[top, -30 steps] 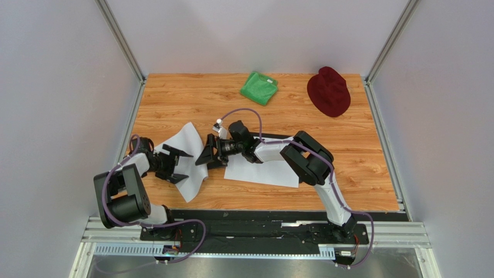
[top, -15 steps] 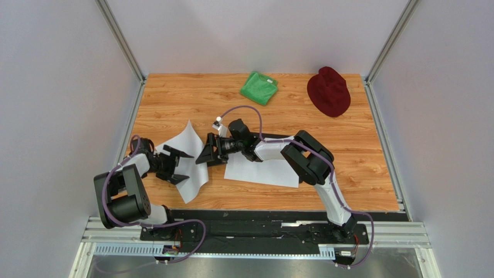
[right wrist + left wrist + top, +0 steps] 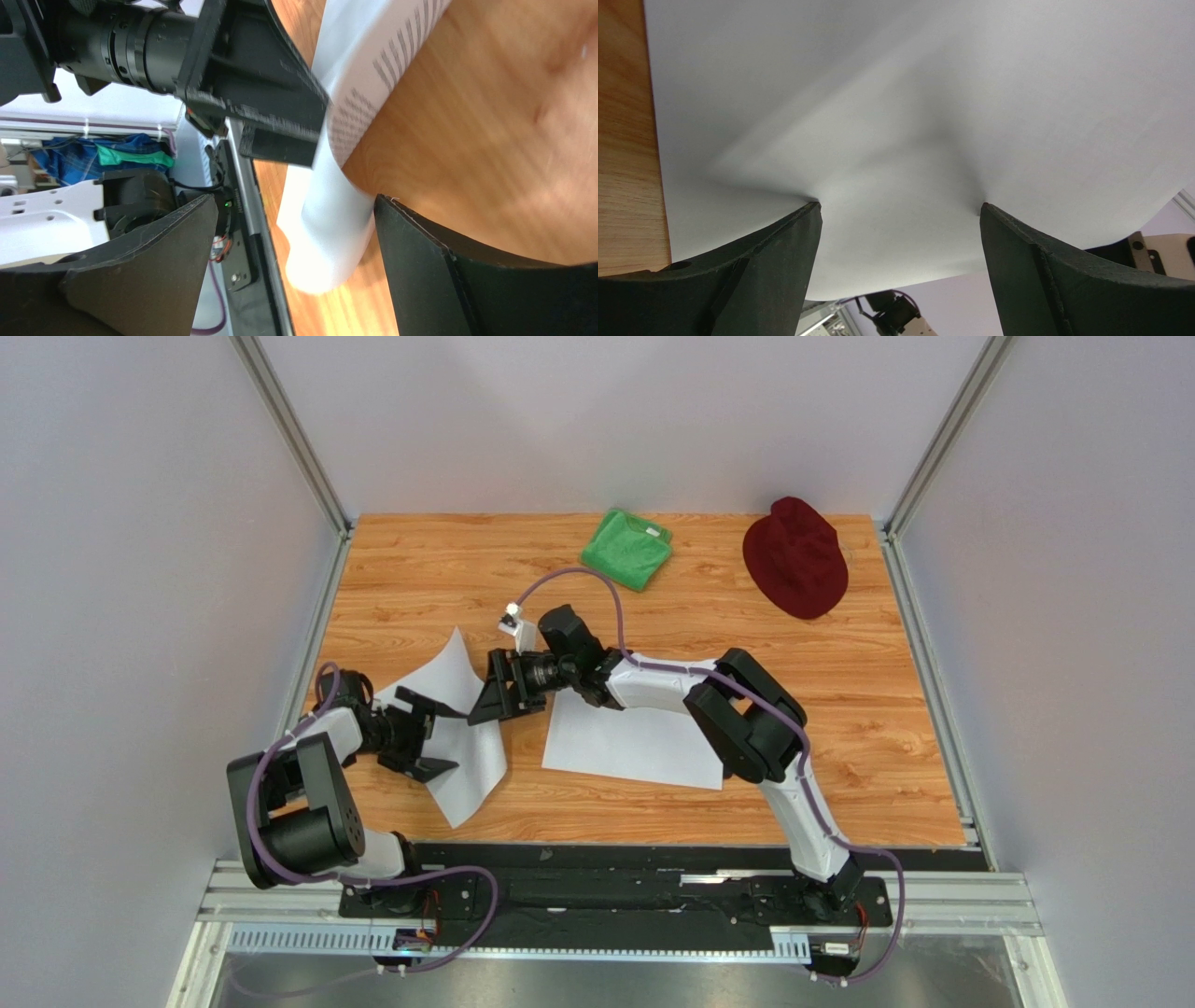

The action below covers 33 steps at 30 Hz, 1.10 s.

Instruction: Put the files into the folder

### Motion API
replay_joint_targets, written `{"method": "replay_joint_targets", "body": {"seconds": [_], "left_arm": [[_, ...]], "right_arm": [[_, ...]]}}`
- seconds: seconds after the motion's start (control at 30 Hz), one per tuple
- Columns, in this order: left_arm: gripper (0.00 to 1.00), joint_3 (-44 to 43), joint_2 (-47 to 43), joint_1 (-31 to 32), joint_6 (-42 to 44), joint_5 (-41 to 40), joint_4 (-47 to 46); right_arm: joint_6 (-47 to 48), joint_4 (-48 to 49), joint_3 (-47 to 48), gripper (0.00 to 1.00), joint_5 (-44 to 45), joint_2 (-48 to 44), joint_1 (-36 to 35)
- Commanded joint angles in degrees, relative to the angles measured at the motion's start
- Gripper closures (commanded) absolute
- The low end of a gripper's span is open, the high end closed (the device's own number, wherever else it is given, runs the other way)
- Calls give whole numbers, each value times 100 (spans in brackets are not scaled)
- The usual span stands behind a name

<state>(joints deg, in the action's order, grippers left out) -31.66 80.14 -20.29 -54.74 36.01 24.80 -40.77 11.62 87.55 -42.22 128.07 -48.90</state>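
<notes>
Two white files show in the top view. One file lies buckled at the left of the table, and the other file lies flat in the middle under my right arm. The folder is hidden. My left gripper is open, with both fingertips pressed down on the left file; the paper bulges between them around the left gripper. My right gripper is open at that file's right edge. In the right wrist view the curled file stands between the right gripper fingers, against the right one.
A green cloth and a dark red hat sit at the back of the wooden table. Metal frame rails and grey walls close in the left, right and back sides.
My right gripper has moved a little toward the back, at the left file's right edge. The left gripper has stayed on the file.
</notes>
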Motion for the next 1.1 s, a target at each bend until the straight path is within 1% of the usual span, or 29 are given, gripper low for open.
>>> {"method": "replay_joint_targets", "body": {"seconds": [0.0, 0.13, 0.23, 0.3, 0.33, 0.37, 0.4, 0.47, 0.5, 0.53, 0.57, 0.6, 0.63, 0.7, 0.73, 0.77, 0.8, 0.83, 0.87, 0.9, 0.93, 0.97, 1.0, 1.03, 1.07], "left_arm": [[7, 72, 28, -36, 201, -156, 52], [7, 72, 2, -27, 244, -199, 95], [7, 55, -7, -36, 245, -173, 148], [7, 46, -42, -27, 245, -147, 139], [7, 37, -51, -36, 236, -147, 131], [7, 37, -77, -36, 236, -147, 131], [7, 37, -95, -27, 253, -147, 122], [7, -15, -208, -36, 358, -164, 165], [7, -59, -296, -36, 507, -199, 331], [7, -147, -584, -27, 569, -330, 394], [7, -174, -796, -27, 613, -384, 455], [7, -217, -1024, -36, 709, -436, 560], [7, -331, -1514, -27, 771, -506, 622], [7, -489, -2008, -36, 973, -595, 876], [7, -664, -2420, -19, 1052, -595, 921], [7, -736, -2607, -27, 1123, -569, 965], [7, -806, -2765, -19, 1210, -525, 1000], [7, -911, -3010, -1, 1246, -490, 1009], [7, -956, -3082, 77, 1264, -472, 1018], [7, -1000, -3135, 148, 1290, -472, 1036], [7, -1061, -3162, 244, 1282, -524, 1036], [7, -1088, -3145, 471, 1273, -551, 1027], [9, -1114, -3119, 622, 1255, -621, 975], [10, -1167, -3057, 762, 1238, -674, 940], [10, -1193, -3013, 1077, 1238, -744, 913]], "right_arm": [[921, -423, 675, 14, -146, 297, 39], [1133, -476, 983, 14, -269, 525, 39], [1159, -862, 1212, 19, -313, 605, 39], [1098, -767, 845, 20, -305, 457, 30], [1063, -757, 704, 21, -122, 256, 30], [1063, -818, 572, 23, -59, 166, 39], [1063, -836, 370, 30, 11, 70, 39], [1054, -915, 272, 41, 196, -80, 39], [1097, -1029, 437, 51, 153, -63, 48], [1150, -1134, 560, 57, 135, 50, 48], [1255, -1544, 692, 64, 100, 112, 48], [1308, -1714, 954, 79, 47, 182, 56], [1370, -1907, 1044, 86, 73, 253, 74], [1668, -2417, 1080, 100, 126, 184, 118], [1808, -2627, 1063, 100, 222, 61, 135], [2027, -3195, 1071, 100, 284, -18, 162], [2691, -3644, 1115, 100, 345, -158, 205], [3159, -4154, 1246, 100, 694, -255, 241], [3555, -4985, 1238, 100, 958, -369, 267], [4481, -5385, 1212, 98, 1344, -588, 320], [4943, -5789, 1203, 97, 1565, -695, 346], [5330, -6437, 1081, 97, 1872, -783, 373], [5969, -6670, 1002, 98, 2432, -932, 425], [6193, -6890, 914, 100, 2646, -985, 452], [6361, -7023, 678, 100, 2875, -1047, 522]]}}
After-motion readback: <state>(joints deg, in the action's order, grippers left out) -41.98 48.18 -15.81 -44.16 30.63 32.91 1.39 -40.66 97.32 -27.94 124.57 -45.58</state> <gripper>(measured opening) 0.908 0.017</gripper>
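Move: The file's curled-up right edge is between the open right fingers, about 4 cm below the hand point, level fore-and-aft and 1 cm to its right. The left gripper, fingers down on the sheet, is some 6 cm left of the right hand, 2 cm back and 5 cm lower. The folder's middle lies roughly 23 cm right of the right hand, level with it, 7 cm below. From the left hand the edge is about 7 cm right, 2 cm ahead and 1 cm up. Right hand dips, pinches the file's edge and draws it 10 cm right; left lifts off it 15 cm. ##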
